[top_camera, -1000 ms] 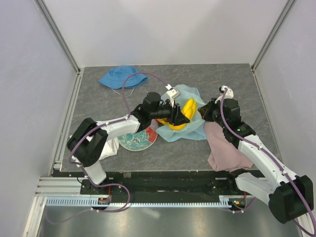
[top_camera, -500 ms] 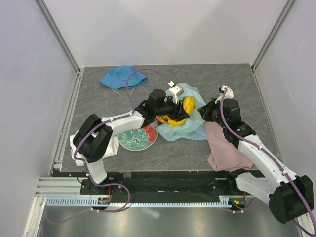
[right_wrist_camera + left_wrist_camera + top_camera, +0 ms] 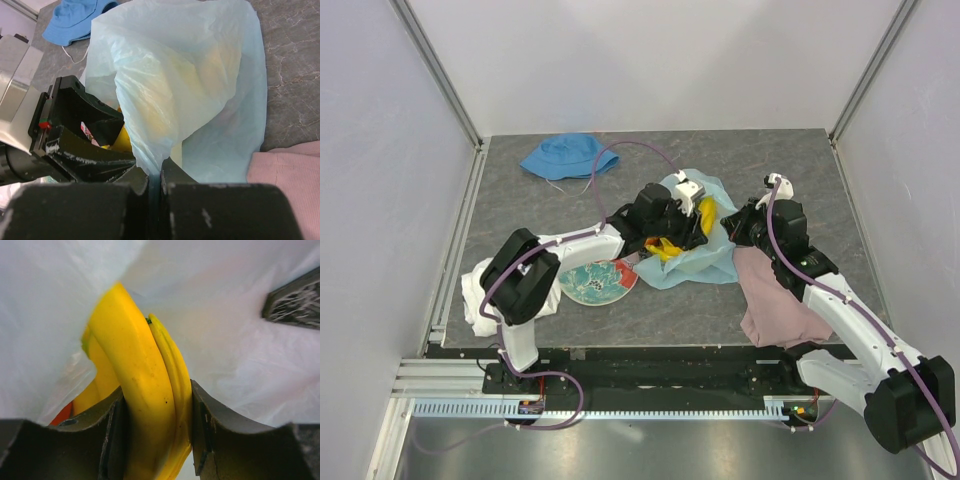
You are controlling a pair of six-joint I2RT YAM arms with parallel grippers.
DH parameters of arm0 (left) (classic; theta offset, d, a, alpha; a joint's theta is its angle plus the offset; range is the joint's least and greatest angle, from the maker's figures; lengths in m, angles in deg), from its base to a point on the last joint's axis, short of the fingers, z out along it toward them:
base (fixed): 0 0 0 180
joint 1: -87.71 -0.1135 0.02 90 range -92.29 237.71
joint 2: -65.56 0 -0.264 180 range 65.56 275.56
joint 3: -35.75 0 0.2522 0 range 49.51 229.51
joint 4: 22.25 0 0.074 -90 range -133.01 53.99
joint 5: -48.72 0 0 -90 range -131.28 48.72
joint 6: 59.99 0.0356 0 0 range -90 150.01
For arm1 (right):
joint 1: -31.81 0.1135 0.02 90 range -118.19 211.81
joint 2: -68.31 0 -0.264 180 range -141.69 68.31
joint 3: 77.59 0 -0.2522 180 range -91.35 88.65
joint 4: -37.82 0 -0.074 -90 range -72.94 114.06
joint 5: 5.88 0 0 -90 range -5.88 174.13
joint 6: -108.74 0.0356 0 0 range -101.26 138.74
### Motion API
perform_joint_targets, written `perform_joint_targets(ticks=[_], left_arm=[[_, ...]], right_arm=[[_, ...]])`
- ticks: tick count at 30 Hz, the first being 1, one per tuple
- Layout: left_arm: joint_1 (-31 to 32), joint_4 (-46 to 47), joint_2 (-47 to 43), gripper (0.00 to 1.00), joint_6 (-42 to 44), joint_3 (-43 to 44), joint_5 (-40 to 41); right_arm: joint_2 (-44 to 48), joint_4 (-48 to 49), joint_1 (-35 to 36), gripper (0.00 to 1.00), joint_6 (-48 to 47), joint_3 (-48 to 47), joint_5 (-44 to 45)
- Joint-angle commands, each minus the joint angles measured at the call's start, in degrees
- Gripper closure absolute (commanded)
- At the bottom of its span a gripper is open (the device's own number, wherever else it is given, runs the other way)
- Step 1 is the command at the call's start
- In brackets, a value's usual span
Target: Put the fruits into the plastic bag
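Observation:
The light-blue plastic bag (image 3: 705, 258) lies mid-table with its mouth toward the left arm. My left gripper (image 3: 688, 226) reaches inside it, shut on the yellow bananas (image 3: 706, 211). In the left wrist view the bananas (image 3: 145, 385) fill the gap between both fingers of the left gripper (image 3: 157, 396), with bag film (image 3: 225, 335) all around. A bit of orange-red fruit (image 3: 62, 415) shows at lower left. My right gripper (image 3: 155, 172) is shut on a gathered edge of the bag (image 3: 200, 75), holding it up. The green fruit is hidden.
A blue bucket hat (image 3: 565, 155) lies at the back left. The red-rimmed floral plate (image 3: 598, 281) sits under the left forearm. A pink cloth (image 3: 775, 300) lies beneath the right arm, and a white cloth (image 3: 475, 295) by the left arm's base.
My left gripper has carried the bananas to the right, deeper into the bag's mouth, and the film now covers more of them. The right gripper has kept its hold in place.

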Motion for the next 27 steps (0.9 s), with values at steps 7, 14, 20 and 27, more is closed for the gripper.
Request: perform_joint_targets(ticks=[7,14,20,27], left_arm=[[1.79,1.73,-0.74,0.41,2.57,1.7,-0.95],[1.7,1.74,-4.42,0.19,4.6,0.03,-1.03],[1.79,1.3,-8.82,0.15,6.7,-1.82,0.45],[1.7,-3.52,-10.42,0.12,13.56,-2.26,4.32]], right_arm=[[-0.63,1.56,-0.21,1.0,0.03,-1.57,0.13],[-0.98,1.92,-0.12,1.0,0.11,-1.22,0.31],[-2.64,2.18,-0.04,0.99,-0.68,-2.18,0.66],[-6.33,0.86,-0.65,0.99,-3.67,-7.1,0.49]])
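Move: The left hand already has the bananas between its fingers, down inside the bag mouth; the plastic bag's middle lies right under it, about 6 cm down. Also low in the bag are a yellow fruit, some 4 cm ahead and 3 cm to its right, and a red fruit about 11 cm to its left and 2 cm back. From the right hand, which pinches the bag's rim, the bag's middle is roughly 9 cm left, 2 cm ahead and 10 cm below. Deep in the bag, the left hand first eases about 1 cm back and to its right, pauses there while its fingers spread from half to nearly wide open, letting go of the bananas, then lifts about 6 cm away from them, its forward side tipping up some 10 degrees. The right hand keeps its shut grip on the bag's rim throughout, sinking slightly and edging forward only near the end. ##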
